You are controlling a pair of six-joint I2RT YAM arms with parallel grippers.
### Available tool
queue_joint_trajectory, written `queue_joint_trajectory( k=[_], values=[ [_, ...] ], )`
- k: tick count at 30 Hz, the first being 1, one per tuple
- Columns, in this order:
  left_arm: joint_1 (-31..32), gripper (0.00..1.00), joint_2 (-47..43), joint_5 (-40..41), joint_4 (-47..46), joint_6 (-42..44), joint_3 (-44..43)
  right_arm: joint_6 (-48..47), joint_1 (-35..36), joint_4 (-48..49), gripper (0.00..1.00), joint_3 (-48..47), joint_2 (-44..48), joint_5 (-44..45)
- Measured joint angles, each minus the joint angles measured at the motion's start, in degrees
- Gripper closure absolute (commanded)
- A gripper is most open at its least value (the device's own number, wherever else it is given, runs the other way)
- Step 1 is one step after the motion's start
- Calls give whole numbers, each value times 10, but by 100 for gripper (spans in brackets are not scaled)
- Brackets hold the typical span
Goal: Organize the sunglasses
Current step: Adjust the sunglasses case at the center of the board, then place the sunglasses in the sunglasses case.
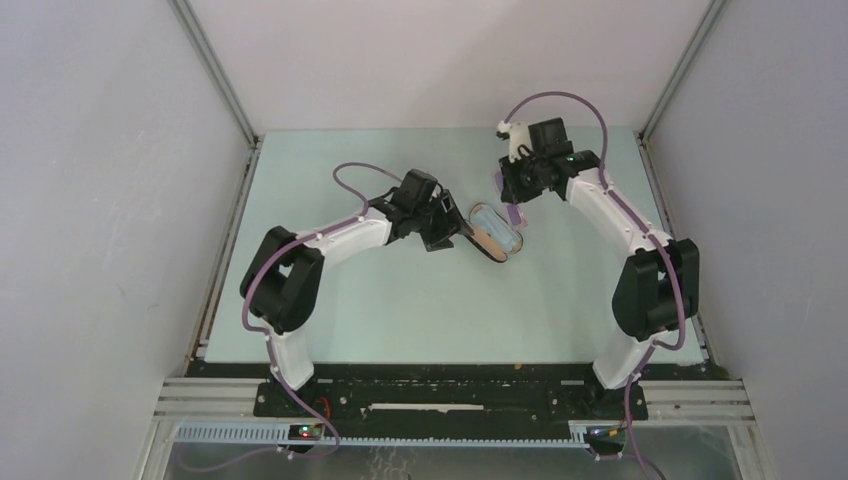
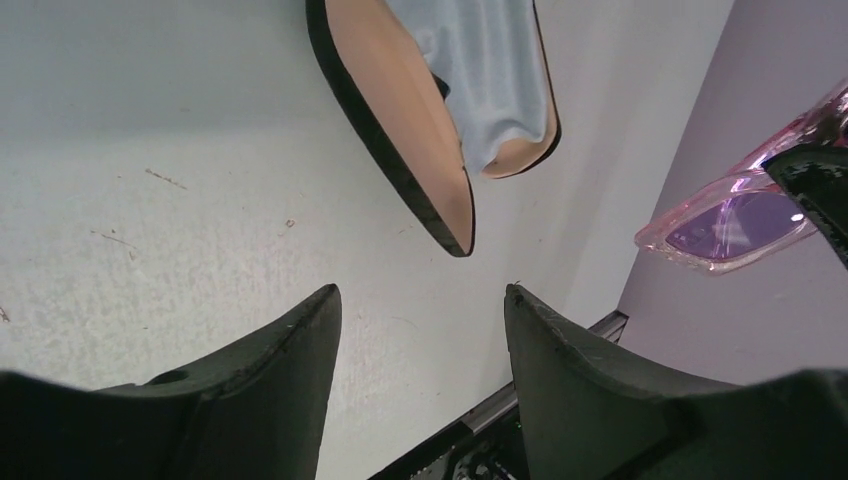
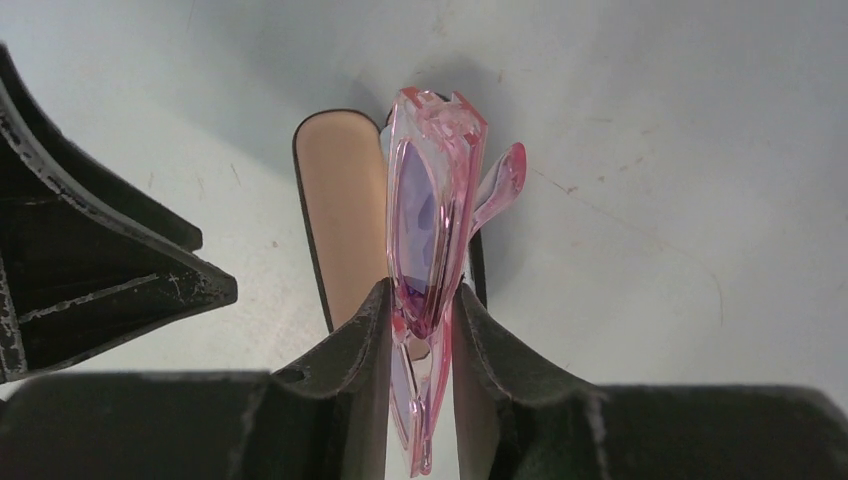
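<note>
The sunglasses [image 3: 432,205], folded, with a pink frame and purplish lenses, hang edge-on in my right gripper [image 3: 420,297], which is shut on them. They hover just above the far end of the open black case [image 3: 345,215] with tan lining. From above, the sunglasses [image 1: 515,213] sit under the right gripper [image 1: 518,198], at the case's [image 1: 487,240] right end. A light blue cloth [image 1: 498,228] lies inside the case. My left gripper [image 2: 422,295] stands open and empty just left of the case [image 2: 400,130]. In its view the sunglasses [image 2: 725,225] hang at the right.
The left gripper [image 1: 455,230] is close to the case's left side, and one of its fingers [image 3: 95,270] shows at the left of the right wrist view. The cloth [image 2: 490,70] covers much of the case's lining. Grey walls enclose the pale green table [image 1: 400,310].
</note>
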State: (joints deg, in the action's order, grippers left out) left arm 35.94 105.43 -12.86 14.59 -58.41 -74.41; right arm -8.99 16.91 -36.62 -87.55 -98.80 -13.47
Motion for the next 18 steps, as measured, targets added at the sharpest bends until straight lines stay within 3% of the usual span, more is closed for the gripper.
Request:
queue_joint_trajectory(
  k=[7,18],
  values=[
    [-5,35,-29,-19,6,38,34,-104,49,-19,77,-4,-45,2],
    [-35,34,-135,-26,31,97,110,-162,82,-38,76,-43,-139,50]
  ],
)
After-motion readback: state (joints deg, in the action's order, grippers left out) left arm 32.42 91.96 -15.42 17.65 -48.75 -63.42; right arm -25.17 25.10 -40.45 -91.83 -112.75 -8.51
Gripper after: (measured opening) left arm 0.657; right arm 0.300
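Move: The right hand, high over the board with the sunglasses already pinched, has the open case's cloth-lined half about 16 cm below, some 3 cm to its left and 2 cm farther out. The case's bare lid half lies about 6 cm to the left and 1 cm back, equally low. From the left hand, open and empty, the cloth-lined half lies about 9 cm ahead, 8 cm to its right and 9 cm below. Leftward at first, then mostly down, the right hand brings the held sunglasses about 9 cm lower and 4 cm left towards the cloth-lined half, turning some 20 degrees counter-clockwise with its grip kept. The left hand, fingers still open, draws away from the case, about 5 cm left and 4 cm back, rising slightly. ##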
